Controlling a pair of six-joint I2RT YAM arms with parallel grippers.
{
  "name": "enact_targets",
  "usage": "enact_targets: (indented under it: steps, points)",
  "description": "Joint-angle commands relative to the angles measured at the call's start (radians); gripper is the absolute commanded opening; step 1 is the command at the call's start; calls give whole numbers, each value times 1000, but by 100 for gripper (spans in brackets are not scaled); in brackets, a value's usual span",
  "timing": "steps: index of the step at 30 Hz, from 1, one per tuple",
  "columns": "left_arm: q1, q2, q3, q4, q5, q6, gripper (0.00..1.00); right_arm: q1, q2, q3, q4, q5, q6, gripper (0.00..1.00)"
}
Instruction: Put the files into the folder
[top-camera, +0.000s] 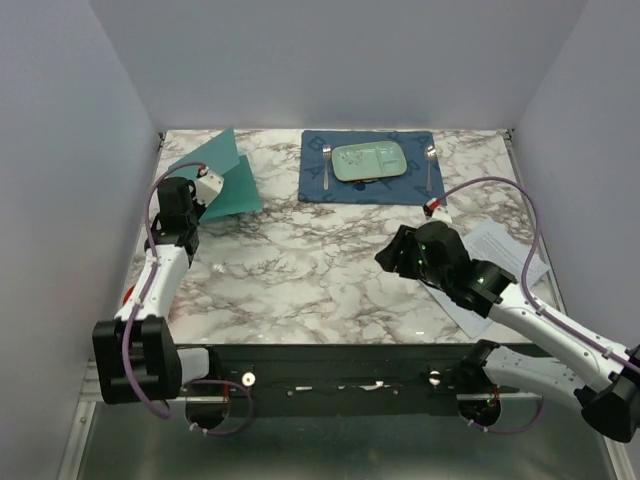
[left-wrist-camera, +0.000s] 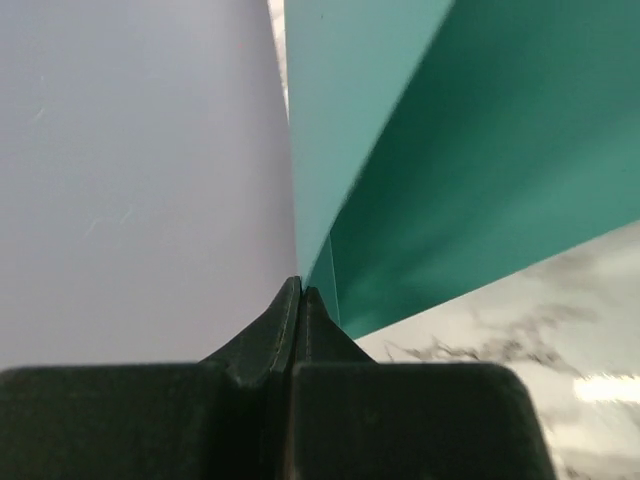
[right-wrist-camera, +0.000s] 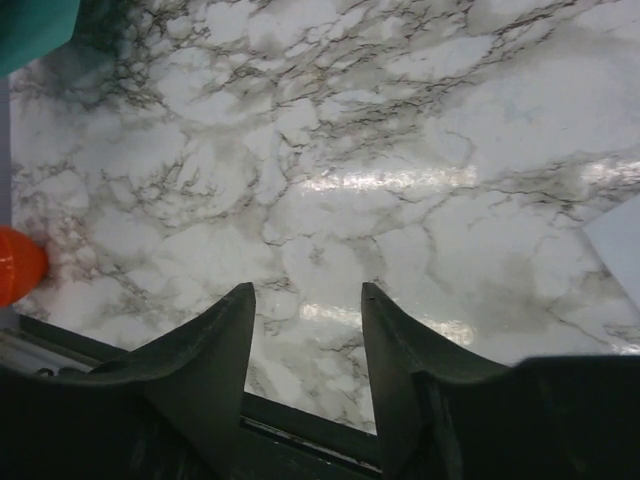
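The teal folder (top-camera: 228, 172) lies at the table's far left, its left leaf lifted off the marble. My left gripper (top-camera: 203, 192) is shut on that leaf's near edge; in the left wrist view the fingertips (left-wrist-camera: 300, 290) meet on the pale teal card (left-wrist-camera: 340, 120), and the other leaf (left-wrist-camera: 500, 170) slopes down to the table. The files (top-camera: 500, 245), white printed sheets, lie near the right edge, partly under my right arm. My right gripper (top-camera: 393, 256) hovers open over bare marble mid-table, nothing between its fingers (right-wrist-camera: 308, 290). A sheet corner (right-wrist-camera: 620, 245) shows at that view's right edge.
A dark blue placemat (top-camera: 315, 185) at the back centre carries a pale green plate (top-camera: 370, 162), a fork (top-camera: 326, 165) and a spoon (top-camera: 430, 165). Grey walls close in the left, back and right. An orange object (right-wrist-camera: 15, 265) sits at the table's left edge.
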Motion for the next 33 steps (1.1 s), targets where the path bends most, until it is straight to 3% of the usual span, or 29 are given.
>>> enact_targets:
  steps: [1, 2, 5, 8, 13, 21, 33]
  points:
    - [2, -164, 63, -466, 215, -167, 0, 34, 110, -1, 194, -99, 3, 62]
    - [1, -186, 74, -539, 230, -176, 0, 54, 146, 17, 220, -128, 9, 70]
    - [2, -262, 103, -676, 278, -205, 0, 100, 285, 63, 315, -182, 35, 78]
    - [2, -331, 113, -768, 313, -225, 0, 140, 428, 144, 409, -237, 61, 81]
    - [2, -413, 113, -853, 332, -244, 0, 168, 615, 261, 568, -334, 135, 82]
    - [2, -456, 128, -916, 327, -256, 0, 171, 839, 281, 848, -455, 293, 82]
    - [2, -454, 131, -933, 336, -270, 0, 172, 977, 339, 894, -457, 342, 82]
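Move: The folder's near-left corner is already pinched, raised, in the left fingers. Its free near-right corner lies about 21 cm right, 3 cm ahead and 8 cm below the left hand, and some 32 cm left, 17 cm ahead and 10 cm below the right. An orange bowl sits roughly 22 cm back and 12 cm left of the left hand, 11 cm lower. From the right hand, the files lie some 29 cm right, level, and the plate 38 cm straight ahead, both on the table. The folder, its near-left corner still pinched shut in the left fingers, is pulled back some 15 cm and 7 cm right, the left hand tipping down and rolling its left side lower. Its free near-right corner draws the right hand, which sweeps about 26 cm left and dips, opening its fingers wider, turning counter-clockwise and rolling its left side up; contact there can't be seen. ##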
